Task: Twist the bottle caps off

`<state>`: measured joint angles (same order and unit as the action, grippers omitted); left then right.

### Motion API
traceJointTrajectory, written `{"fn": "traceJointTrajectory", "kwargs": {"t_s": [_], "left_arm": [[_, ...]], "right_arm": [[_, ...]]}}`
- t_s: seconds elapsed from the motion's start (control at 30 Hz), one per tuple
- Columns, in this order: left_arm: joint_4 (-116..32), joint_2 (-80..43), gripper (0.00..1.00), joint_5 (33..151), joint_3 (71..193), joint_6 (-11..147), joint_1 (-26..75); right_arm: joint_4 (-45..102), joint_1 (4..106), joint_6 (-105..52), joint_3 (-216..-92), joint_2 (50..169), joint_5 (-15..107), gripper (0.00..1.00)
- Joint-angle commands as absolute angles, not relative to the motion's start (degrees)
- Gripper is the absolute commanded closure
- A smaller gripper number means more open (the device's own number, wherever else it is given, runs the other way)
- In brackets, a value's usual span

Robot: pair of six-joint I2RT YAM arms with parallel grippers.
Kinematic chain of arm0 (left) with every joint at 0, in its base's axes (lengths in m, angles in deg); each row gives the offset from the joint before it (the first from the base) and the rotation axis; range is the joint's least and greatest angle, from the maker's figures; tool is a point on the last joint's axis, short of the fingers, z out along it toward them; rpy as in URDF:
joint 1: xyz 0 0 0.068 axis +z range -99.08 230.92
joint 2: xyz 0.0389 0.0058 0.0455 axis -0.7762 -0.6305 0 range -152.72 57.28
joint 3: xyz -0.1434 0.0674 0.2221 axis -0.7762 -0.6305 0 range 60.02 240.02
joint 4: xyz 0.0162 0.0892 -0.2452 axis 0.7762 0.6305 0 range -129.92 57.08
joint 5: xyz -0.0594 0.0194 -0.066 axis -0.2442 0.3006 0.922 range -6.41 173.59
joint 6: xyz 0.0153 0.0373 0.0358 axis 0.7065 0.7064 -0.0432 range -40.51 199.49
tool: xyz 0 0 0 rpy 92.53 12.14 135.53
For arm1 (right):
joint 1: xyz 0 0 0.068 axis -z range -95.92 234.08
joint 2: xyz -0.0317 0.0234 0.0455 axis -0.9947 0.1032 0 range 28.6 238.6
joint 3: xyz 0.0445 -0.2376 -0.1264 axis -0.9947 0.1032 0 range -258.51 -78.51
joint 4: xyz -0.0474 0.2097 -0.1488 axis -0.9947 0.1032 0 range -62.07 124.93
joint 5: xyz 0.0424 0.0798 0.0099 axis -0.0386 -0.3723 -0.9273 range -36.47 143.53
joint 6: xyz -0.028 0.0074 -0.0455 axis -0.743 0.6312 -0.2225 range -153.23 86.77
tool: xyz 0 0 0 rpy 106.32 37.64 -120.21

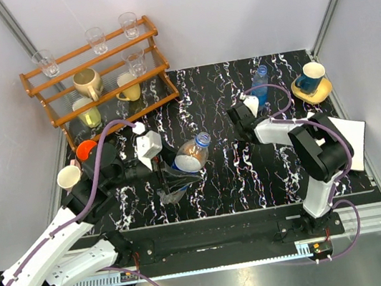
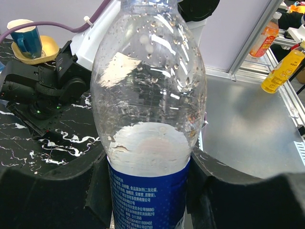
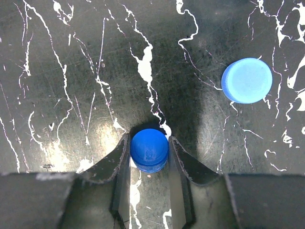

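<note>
My left gripper (image 1: 176, 176) (image 2: 148, 191) is shut on the clear bottle with the blue label (image 1: 191, 156) (image 2: 148, 114) and holds it tilted over the middle of the table, neck (image 1: 203, 139) pointing to the right arm. I cannot tell whether a cap is on it. My right gripper (image 1: 236, 117) (image 3: 148, 150) points down at the table, shut on a dark blue cap (image 3: 149, 149). A lighter blue cap (image 3: 247, 80) lies loose on the table to its right. The translucent blue bottle (image 1: 261, 82) stands behind the right gripper. The orange cup (image 1: 86, 149) is partly hidden by the left arm. The green-label bottle is not visible.
A wooden rack (image 1: 97, 81) with glasses and mugs stands at the back left. A blue mug on a yellow saucer (image 1: 310, 81) is at the back right, a white board (image 1: 353, 133) at the right edge, and a white cup (image 1: 69, 177) at the left. The held bottle's lower end shows under the left gripper.
</note>
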<state>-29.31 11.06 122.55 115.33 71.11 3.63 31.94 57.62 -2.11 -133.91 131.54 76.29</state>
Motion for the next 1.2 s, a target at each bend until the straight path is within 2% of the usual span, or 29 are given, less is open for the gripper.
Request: {"fn": "traceJointTrajectory", "kwargs": {"t_s": [0.0, 0.17, 0.3, 0.47, 0.67, 0.83, 0.97, 1.0, 1.1, 1.17], "left_arm": [[-32.54, 11.48, 0.47, 121.73, 115.21, 71.41, 3.81], [-32.80, 11.22, 0.46, 122.00, 115.04, 71.14, 3.81], [-33.59, 11.22, 0.46, 122.17, 114.42, 70.88, 3.81], [-33.86, 10.87, 0.45, 122.17, 114.34, 70.62, 3.81], [-33.77, 10.61, 0.45, 121.38, 114.42, 70.97, 3.81], [-33.68, 9.47, 0.44, 121.12, 114.95, 71.14, 3.81], [-33.94, 8.50, 0.44, 120.94, 115.13, 70.88, 3.63], [-34.20, 8.32, 0.44, 120.77, 115.04, 70.79, 3.72], [-34.30, 7.09, 0.44, 120.94, 115.48, 70.62, 3.54], [-34.30, 6.13, 0.44, 120.86, 115.91, 70.62, 3.46]], "right_arm": [[34.61, 58.06, -2.91, -133.36, 133.72, 73.40, 0.73], [34.61, 57.88, -3.26, -132.30, 133.11, 71.64, 0.59], [33.64, 57.88, -3.08, -130.55, 132.49, 70.58, 0.43], [34.43, 57.88, -3.26, -130.81, 131.62, 69.88, 0.36], [37.32, 56.92, -3.26, -134.21, 118.18, 71.02, 0.28], [43.92, 54.55, -3.26, -140.21, 101.58, 72.43, 0.27], [34.04, 54.37, -0.63, -134.88, 87.43, 63.05, 0.26], [31.64, 54.37, 0.08, -133.72, 82.70, 57.37, 0.23], [26.43, 54.37, 0.17, -134.23, 78.97, 41.48, 0.20], [26.00, 54.37, 1.22, -136.33, 78.44, 35.72, 0.19]]}}
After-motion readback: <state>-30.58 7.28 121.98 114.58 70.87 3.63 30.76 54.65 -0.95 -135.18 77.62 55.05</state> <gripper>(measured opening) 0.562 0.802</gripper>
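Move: The small blue cap is already between the right fingertips, level with them and low at the table top. The other, broader blue cap lies about 7 cm to the right and 3 cm farther out; the blue bottle stands roughly 8 cm to the right and 10 cm ahead, its middle some 10 cm above the fingertips. From the left hand, still gripping the uncapped bottle, the small cap is around 28 cm ahead, 14 cm right and 33 cm below. The small blue cap is let go at the table: the right fingers spread from their pinch to wide open while the hand hardly shifts. Then the hand leaves fast, up some 37 cm and back about 11 cm, its fingers tipping up from their downward slant and swinging counter-clockwise. The left keeps its hold on the uncapped bottle, sinking a couple of centimetres late on. ##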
